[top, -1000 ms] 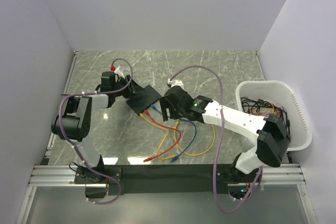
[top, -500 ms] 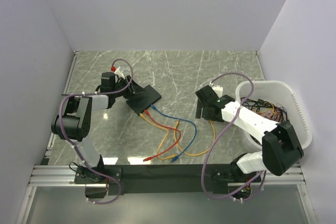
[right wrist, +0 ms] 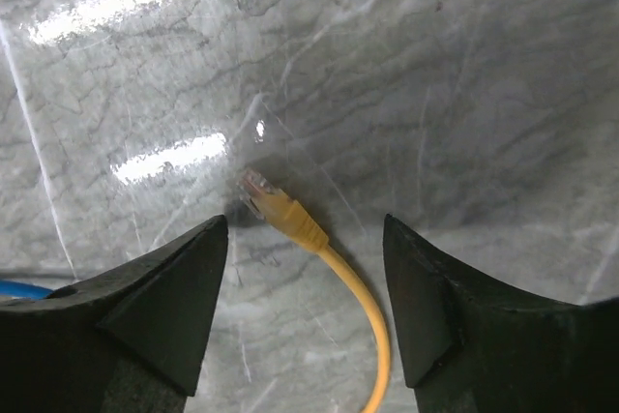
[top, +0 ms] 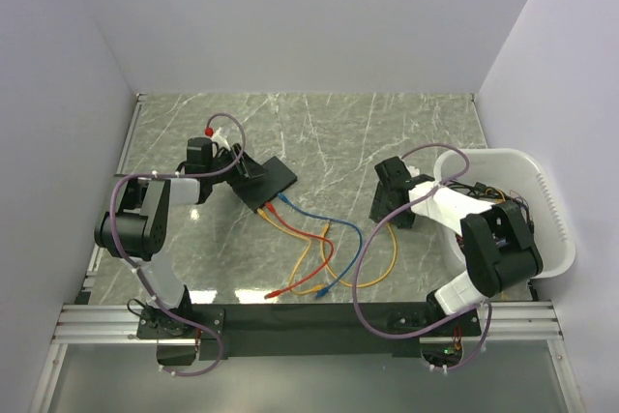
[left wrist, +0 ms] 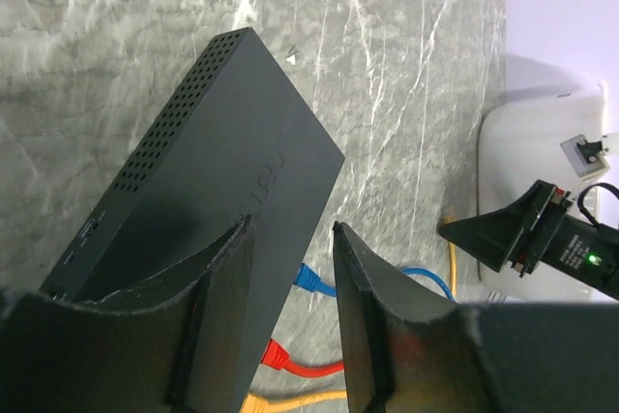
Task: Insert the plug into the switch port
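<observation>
The flat black switch (top: 269, 179) lies left of centre, and a corner of the switch (left wrist: 222, 171) runs in between my left gripper's fingers. My left gripper (top: 235, 163) is part open over its left end. Blue (left wrist: 311, 280), red (left wrist: 276, 357) and yellow (left wrist: 253, 403) plugs sit in its front edge. A free yellow plug (right wrist: 276, 202) with a clear tip lies on the marble. My right gripper (right wrist: 306, 229) hangs open just above it, one finger on each side, not touching. From above, the right gripper (top: 389, 208) stands beside the white tub.
A white tub (top: 556, 205) full of tangled cables stands at the right edge. Red, blue and yellow cables (top: 324, 253) loop over the marble between the arms, with loose ends near the front (top: 273, 293). White walls close in three sides.
My right arm has swung away from the switch to the right and come down over the free yellow plug, its jaws narrowing a little. The left gripper and the switch have stayed put.
</observation>
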{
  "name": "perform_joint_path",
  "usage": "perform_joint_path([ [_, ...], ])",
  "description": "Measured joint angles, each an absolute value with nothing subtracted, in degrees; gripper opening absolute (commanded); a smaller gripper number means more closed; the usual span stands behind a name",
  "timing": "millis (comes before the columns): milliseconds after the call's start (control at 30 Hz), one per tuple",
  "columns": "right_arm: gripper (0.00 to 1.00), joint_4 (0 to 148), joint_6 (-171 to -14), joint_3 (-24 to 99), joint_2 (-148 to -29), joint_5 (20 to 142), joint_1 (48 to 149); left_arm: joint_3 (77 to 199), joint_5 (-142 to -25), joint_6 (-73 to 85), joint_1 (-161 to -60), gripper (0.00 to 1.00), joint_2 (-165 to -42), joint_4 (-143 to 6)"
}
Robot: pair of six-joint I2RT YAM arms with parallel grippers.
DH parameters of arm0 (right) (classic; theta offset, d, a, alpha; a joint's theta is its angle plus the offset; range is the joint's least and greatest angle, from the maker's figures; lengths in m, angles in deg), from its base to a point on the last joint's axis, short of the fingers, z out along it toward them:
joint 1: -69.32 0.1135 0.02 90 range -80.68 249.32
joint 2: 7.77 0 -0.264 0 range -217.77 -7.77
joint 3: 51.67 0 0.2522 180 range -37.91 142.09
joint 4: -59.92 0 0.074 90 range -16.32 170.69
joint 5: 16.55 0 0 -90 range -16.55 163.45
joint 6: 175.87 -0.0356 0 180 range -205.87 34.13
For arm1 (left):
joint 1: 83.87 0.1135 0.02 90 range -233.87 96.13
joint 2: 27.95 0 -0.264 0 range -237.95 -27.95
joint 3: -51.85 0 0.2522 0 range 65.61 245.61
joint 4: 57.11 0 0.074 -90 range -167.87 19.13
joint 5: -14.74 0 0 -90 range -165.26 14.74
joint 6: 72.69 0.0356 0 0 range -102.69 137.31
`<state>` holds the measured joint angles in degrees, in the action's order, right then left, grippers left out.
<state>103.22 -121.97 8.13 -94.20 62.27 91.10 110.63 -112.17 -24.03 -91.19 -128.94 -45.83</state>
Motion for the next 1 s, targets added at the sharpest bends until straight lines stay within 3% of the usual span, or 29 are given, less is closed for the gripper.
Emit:
perform_joint_path([
  [133,0.56,101.5,-121.4,7.7,-94.9,63.2,90.8,110.6,-112.4,-24.1,-91.2,0.43,-128.9,-45.8],
  [267,0.31,99.9,-120.9,7.0,-94.5,63.6,90.6,110.6,-112.5,-24.1,-91.2,0.43,-128.9,-45.8],
  [333,0.24,99.4,-120.6,6.8,-94.5,63.7,90.6,110.6,-112.5,-24.1,-91.2,0.43,-128.8,-45.9],
  [367,0.13,99.2,-120.5,6.8,-94.5,63.9,90.6,110.6,-112.5,-24.1,-91.2,0.43,-128.7,-45.9],
  [467,0.04,98.8,-120.2,6.8,-94.5,64.5,90.6,110.6,-112.5,-24.1,-91.2,0.43,-128.2,-45.8],
  [667,0.01,100.5,-119.2,8.4,-93.8,65.3,91.8,110.6,-112.5,-25.4,-91.3,0.42,-127.5,-45.3],
  [833,0.0,105.1,-117.8,16.8,-91.4,65.6,95.2,110.6,-112.4,-26.5,-92.7,0.41,-125.6,-45.6],
  [1000,0.0,98.0,-112.9,22.6,-84.6,72.3,99.8,111.9,-112.0,-27.6,-95.1,0.42,-119.4,-46.4],
])
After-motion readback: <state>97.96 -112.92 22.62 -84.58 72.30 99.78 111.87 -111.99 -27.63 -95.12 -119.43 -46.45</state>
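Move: The loose yellow plug lies almost between the right hand's open fingers, about 1 cm ahead, 1 cm left and 1 cm below. The blue cable's bend is some 8 cm left and 5 cm back of that hand, the other loose yellow end 17 cm left and level with it, and the black switch 32 cm left and 9 cm ahead. From the left hand the yellow plug lies about 33 cm right, 14 cm back and 7 cm down, the switch some 3 cm back, 2 cm right and 6 cm down. The right hand eases barely a centimetre forward and left while its fingers close almost fully and pinch the yellow plug, then lifts it ever faster, about 15 cm up, 11 cm left and 5 cm forward towards the switch side, its fingers swinging up and round to the left by some 35 degrees. Late on, the half-open, empty left hand rises about 7 cm off from over the switch and drifts 3 cm right towards the plug, tipping slightly up. ##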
